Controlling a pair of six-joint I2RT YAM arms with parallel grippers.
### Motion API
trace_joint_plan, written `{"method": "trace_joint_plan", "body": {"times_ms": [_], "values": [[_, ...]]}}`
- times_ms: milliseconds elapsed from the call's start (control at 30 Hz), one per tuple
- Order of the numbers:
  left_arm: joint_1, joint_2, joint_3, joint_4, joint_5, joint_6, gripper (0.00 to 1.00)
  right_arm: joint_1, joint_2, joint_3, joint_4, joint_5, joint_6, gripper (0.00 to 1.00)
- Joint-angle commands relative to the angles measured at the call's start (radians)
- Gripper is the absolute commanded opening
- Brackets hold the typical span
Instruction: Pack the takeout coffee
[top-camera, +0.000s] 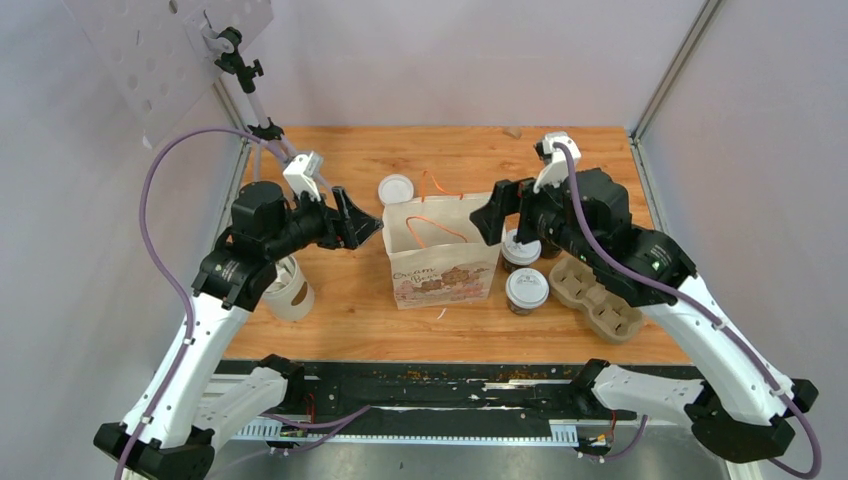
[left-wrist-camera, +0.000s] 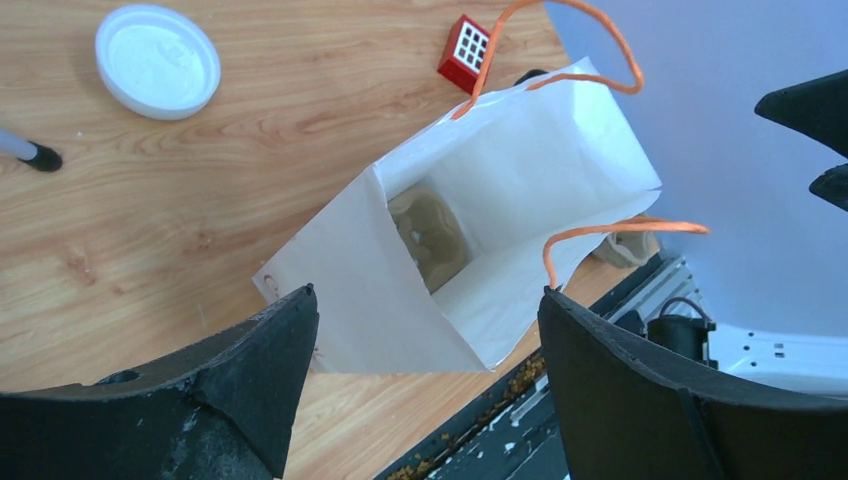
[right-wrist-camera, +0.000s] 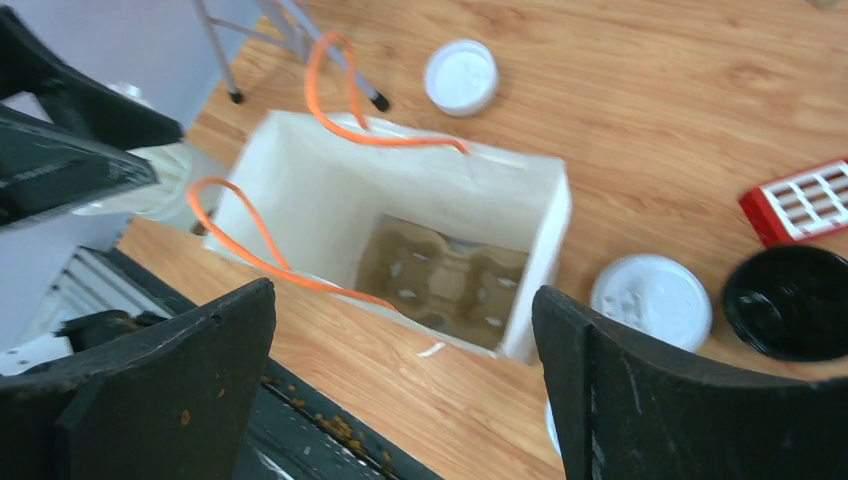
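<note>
Two takeout coffee cups with white sip lids stand on the table right of the bag, one behind (top-camera: 519, 249) and one in front (top-camera: 527, 288). The rear one's lid (right-wrist-camera: 651, 300) shows in the right wrist view. The white paper bag (top-camera: 441, 256) with orange handles stands open in the middle, and a brown cardboard cup carrier (right-wrist-camera: 441, 276) lies on its bottom (left-wrist-camera: 430, 236). My left gripper (top-camera: 362, 222) hovers open and empty at the bag's left edge (left-wrist-camera: 425, 330). My right gripper (top-camera: 488, 220) hovers open and empty at the bag's right edge (right-wrist-camera: 405, 310).
A second cardboard carrier (top-camera: 598, 295) lies right of the cups. A loose white lid (top-camera: 396, 188) lies behind the bag. A lidless pale cup (top-camera: 288, 290) stands at the left. A red block (right-wrist-camera: 800, 200) and a black round cup (right-wrist-camera: 790, 300) sit near the rear coffee.
</note>
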Motion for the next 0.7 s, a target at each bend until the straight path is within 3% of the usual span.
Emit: {"method": "trace_joint_plan", "body": {"times_ms": [0, 133, 333, 667], "values": [[0.006, 0.022, 0.054, -0.075, 0.010, 0.083, 0.83, -0.005, -0.075, -0.087, -0.066, 0.132, -0.057, 1.00], [0.003, 0.063, 0.066, -0.131, 0.011, 0.136, 0.77, -0.006, -0.075, -0.089, -0.179, 0.207, 0.026, 1.00], [-0.005, 0.086, 0.021, -0.050, 0.015, 0.102, 0.68, -0.007, -0.043, -0.123, -0.350, 0.241, 0.121, 1.00], [-0.021, 0.154, 0.043, -0.002, 0.062, 0.091, 0.59, -0.045, -0.187, -0.328, -0.262, 0.200, 0.207, 0.98]]}}
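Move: The nearer lidded coffee cup is about 10 cm to my right hand's right, 6 cm back and some 32 cm below. The farther lidded cup stands about 8 cm beyond it; the empty cup carrier stands roughly 15 cm to its right. The paper bag's middle is level with this hand, 10 cm left. From my left hand, the bag's middle is about 16 cm right, level and 20 cm down, with the white tub 18 cm ahead, 6 cm right. I swing my right hand down about 14 cm and some 9 cm right, drawing back a little, from beside the bag's rim towards the nearer coffee cup, tipping its wide-open fingers steeper and turning them clockwise, some 30 degrees in all. Meanwhile I lower my left hand about 4 cm beside the bag's left rim, easing a little forward as its fingers close partway. ##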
